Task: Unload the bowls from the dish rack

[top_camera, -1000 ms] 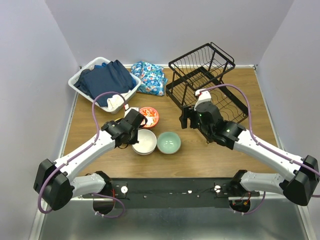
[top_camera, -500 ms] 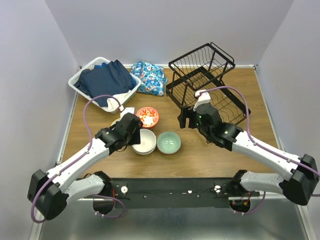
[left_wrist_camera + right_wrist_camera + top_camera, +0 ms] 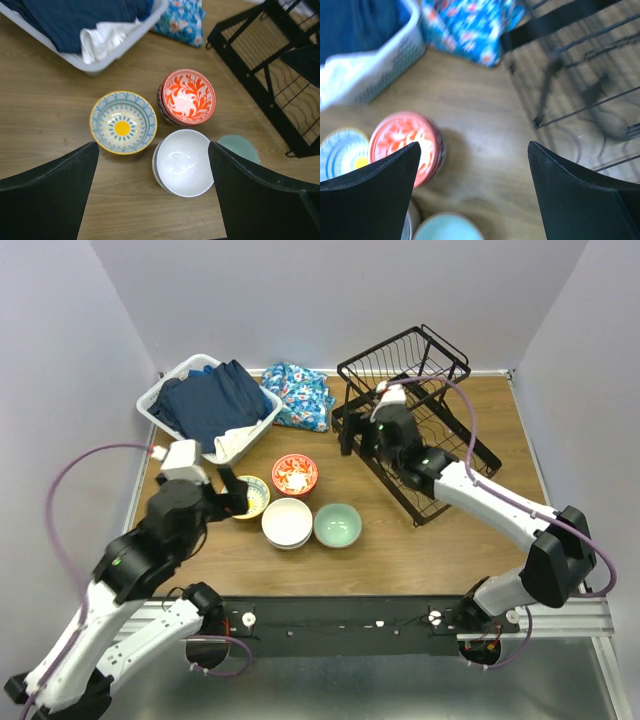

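Bowls stand on the table in a cluster: a yellow bowl with a blue pattern (image 3: 250, 497) (image 3: 123, 122), a red-orange floral bowl (image 3: 296, 474) (image 3: 187, 96) (image 3: 402, 140), a white bowl (image 3: 287, 522) (image 3: 183, 162) and a mint green bowl (image 3: 338, 525) (image 3: 239, 149) (image 3: 447, 227). The red and white ones seem stacked on others. My left gripper (image 3: 232, 492) (image 3: 152, 150) hovers open and empty above the yellow and white bowls. The black wire dish rack (image 3: 415, 400) (image 3: 580, 75) stands at the back right. My right gripper (image 3: 355, 437) (image 3: 474, 145) is open and empty at the rack's left edge.
A white laundry basket (image 3: 160, 392) with dark blue clothes stands at the back left. A blue floral cloth (image 3: 298, 392) lies between it and the rack. Purple walls close in the table on three sides.
My left gripper opened, lifted and drew back to the left, leaving the yellow bowl on the table. My right arm swung back toward the dish rack.
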Available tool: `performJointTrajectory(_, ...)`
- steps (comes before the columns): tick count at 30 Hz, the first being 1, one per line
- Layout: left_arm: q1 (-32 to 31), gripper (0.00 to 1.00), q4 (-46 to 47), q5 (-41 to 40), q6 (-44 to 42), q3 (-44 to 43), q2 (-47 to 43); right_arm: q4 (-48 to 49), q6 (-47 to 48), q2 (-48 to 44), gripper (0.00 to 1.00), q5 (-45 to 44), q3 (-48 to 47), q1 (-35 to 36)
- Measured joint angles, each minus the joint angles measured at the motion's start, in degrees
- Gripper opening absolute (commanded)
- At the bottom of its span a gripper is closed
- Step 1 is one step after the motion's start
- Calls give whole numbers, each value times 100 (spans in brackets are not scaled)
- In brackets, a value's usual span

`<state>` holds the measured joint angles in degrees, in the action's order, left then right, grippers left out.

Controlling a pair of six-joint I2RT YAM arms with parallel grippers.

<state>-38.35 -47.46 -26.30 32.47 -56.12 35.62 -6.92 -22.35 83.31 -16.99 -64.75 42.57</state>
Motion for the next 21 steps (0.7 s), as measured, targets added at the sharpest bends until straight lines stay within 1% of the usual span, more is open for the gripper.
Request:
performJointTrajectory(3,-2,99,-262,-282,-179,-450,-584,-9,-197,4,96,55,-286,-575)
performJointTrajectory(4,-2,99,-326,-369,-240,-551,-756,-68,-227,-76,98,15,-282,-688)
performJointTrajectory(7,0,99,-490,-584,-400,-774,-1228,-153,-269,-472,98,-240,-249,-949)
performJointTrajectory(9,-2,99,-570,-654,-490,-791,-1423,-256,-293,-1145,98,-654,-76,-1097)
performJointTrajectory(12,-2,99,-627,-708,-638,-743,-1740,-361,-343,-2457,100,-1235,367,-1115)
performJointTrajectory(13,-2,99,-629,-713,-678,-715,-1818,-417,-374,-3027,100,-1416,555,-1108)
performJointTrajectory(17,-2,99,-629,-717,-811,-555,-2286,-686,-437,-4771,100,-1856,1102,-1113)
performJointTrajectory(21,-2,99,-654,-807,-831,-483,-2673,-1067,-400,-5877,100,-2024,1451,-1113)
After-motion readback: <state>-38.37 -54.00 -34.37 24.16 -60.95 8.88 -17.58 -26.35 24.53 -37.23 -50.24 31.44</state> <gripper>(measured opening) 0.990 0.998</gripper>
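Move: The white bowls that the left hand has already left lie about 8 cm to its right, 2 cm back and 21 below. The yellow bowl is some 4 ahead and 2 left, the red bowls 9 ahead and 9 right, at similar depth. From the right hand, the emptied dish rack's middle is level ahead, roughly 15 cm right and 8 below; the red bowls stand 7 back and 12 left, the green bowl 18 back and 2 left, both about 17 lower. Both empty, open hands withdraw to their own sides. The right goes about 25 cm right across the rack, first a little forward, then back about 17 cm while climbing some 16, its fingers tipping up and swinging clockwise. The left backs off up and left from the white bowls, roughly 10 cm left, 8 back and 7 up, fingers tilting upward about 20 degrees. ##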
